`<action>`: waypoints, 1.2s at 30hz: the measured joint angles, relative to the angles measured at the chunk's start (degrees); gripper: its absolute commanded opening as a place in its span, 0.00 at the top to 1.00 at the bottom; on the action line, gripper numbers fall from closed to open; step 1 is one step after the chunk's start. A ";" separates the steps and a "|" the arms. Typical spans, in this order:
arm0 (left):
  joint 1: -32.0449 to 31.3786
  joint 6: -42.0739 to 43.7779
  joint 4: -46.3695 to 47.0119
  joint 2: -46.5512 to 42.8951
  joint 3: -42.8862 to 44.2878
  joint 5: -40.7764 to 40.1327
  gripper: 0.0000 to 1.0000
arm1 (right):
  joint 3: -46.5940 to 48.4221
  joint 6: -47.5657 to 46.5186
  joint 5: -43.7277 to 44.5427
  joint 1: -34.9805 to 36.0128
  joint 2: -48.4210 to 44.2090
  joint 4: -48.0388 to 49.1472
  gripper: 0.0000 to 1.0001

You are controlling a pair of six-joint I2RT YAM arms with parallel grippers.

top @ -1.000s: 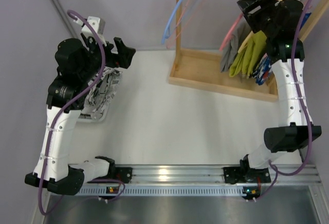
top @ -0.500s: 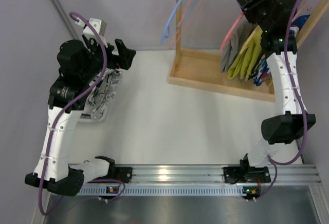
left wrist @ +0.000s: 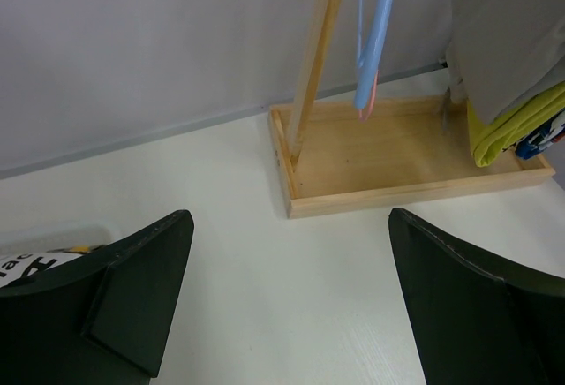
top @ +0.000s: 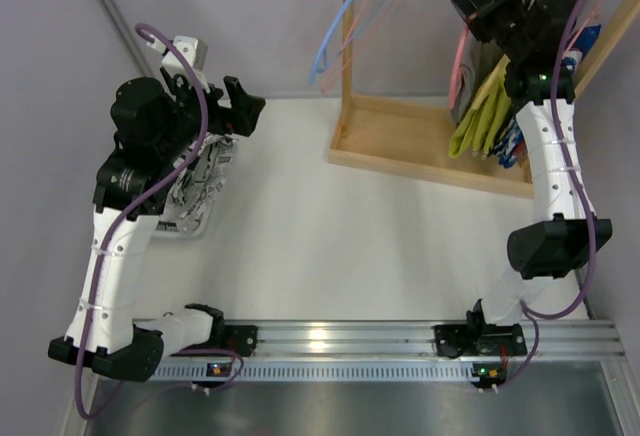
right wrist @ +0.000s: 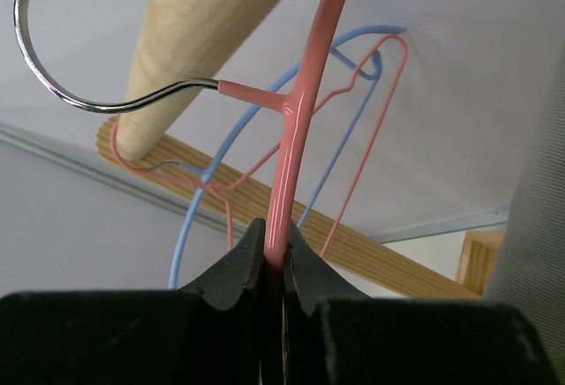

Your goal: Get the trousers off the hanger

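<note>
The pink hanger [right wrist: 305, 94] hangs by its metal hook [right wrist: 79, 94] on the wooden rail [right wrist: 203, 41]. My right gripper [right wrist: 275, 257] is shut on the hanger's arm just below the hook. From above, the right gripper [top: 465, 6] is high at the rack's right end, and the hanger [top: 460, 56] drops almost straight down. The grey trousers [top: 474, 74] hang from it. They also show in the left wrist view [left wrist: 512, 32] and at the edge of the right wrist view [right wrist: 540, 226]. My left gripper [top: 248, 108] is open and empty at the far left, with both fingers [left wrist: 132, 297] wide apart.
A light blue hanger [top: 340, 31] and a thin pink wire hanger [right wrist: 371, 129] hang at the rail's left end. A yellow-green garment [top: 485, 116] hangs beside the trousers. The wooden rack base [top: 400, 151] stands on the table. A patterned cloth [top: 200, 181] lies under the left arm.
My right gripper has risen and moved left along the rail with the hanger. The hanger and trousers have swung from slanted to nearly upright. The left arm has not moved.
</note>
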 measured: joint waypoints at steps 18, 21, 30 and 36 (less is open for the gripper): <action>0.00 -0.22 4.22 -2.21 -4.46 2.05 0.01 | -7.08 9.03 -7.41 2.73 -6.56 5.03 1.00; 0.00 -0.42 10.40 -6.14 -11.58 4.61 0.01 | -11.61 9.86 -9.77 3.85 -10.43 6.38 1.00; 0.00 -0.11 22.82 -12.00 -20.74 9.94 0.01 | -20.17 10.38 -15.58 4.59 -16.37 11.43 1.00; -0.70 7.43 25.51 -13.60 -26.03 14.10 0.01 | -24.55 11.21 -15.41 6.82 -21.31 10.03 1.00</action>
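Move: The right hand already grips the pink hanger near its neck, the hook over the rail some 8 cm above and 4 cm ahead; the grey trousers hang about 18 cm straight below. Open space in front of the rack lies roughly 15 cm back and 8 cm left. The yellow-green trousers are about 8 cm right, 3 back and 22 lower; the blue hanger 28 cm left, level. From the left hand, the grey trousers are some 58 cm right, 22 ahead, 14 lower. Up a couple of centimetres first, then back about 14 cm and 8 cm to the left, the right hand draws the pink hanger away from the rail, turning roughly 25 degrees counter-clockwise with its fingers still shut. Later the open left hand eases back and right a few centimetres, dipping at the end, tipping down and turning clockwise towards the grey trousers. ##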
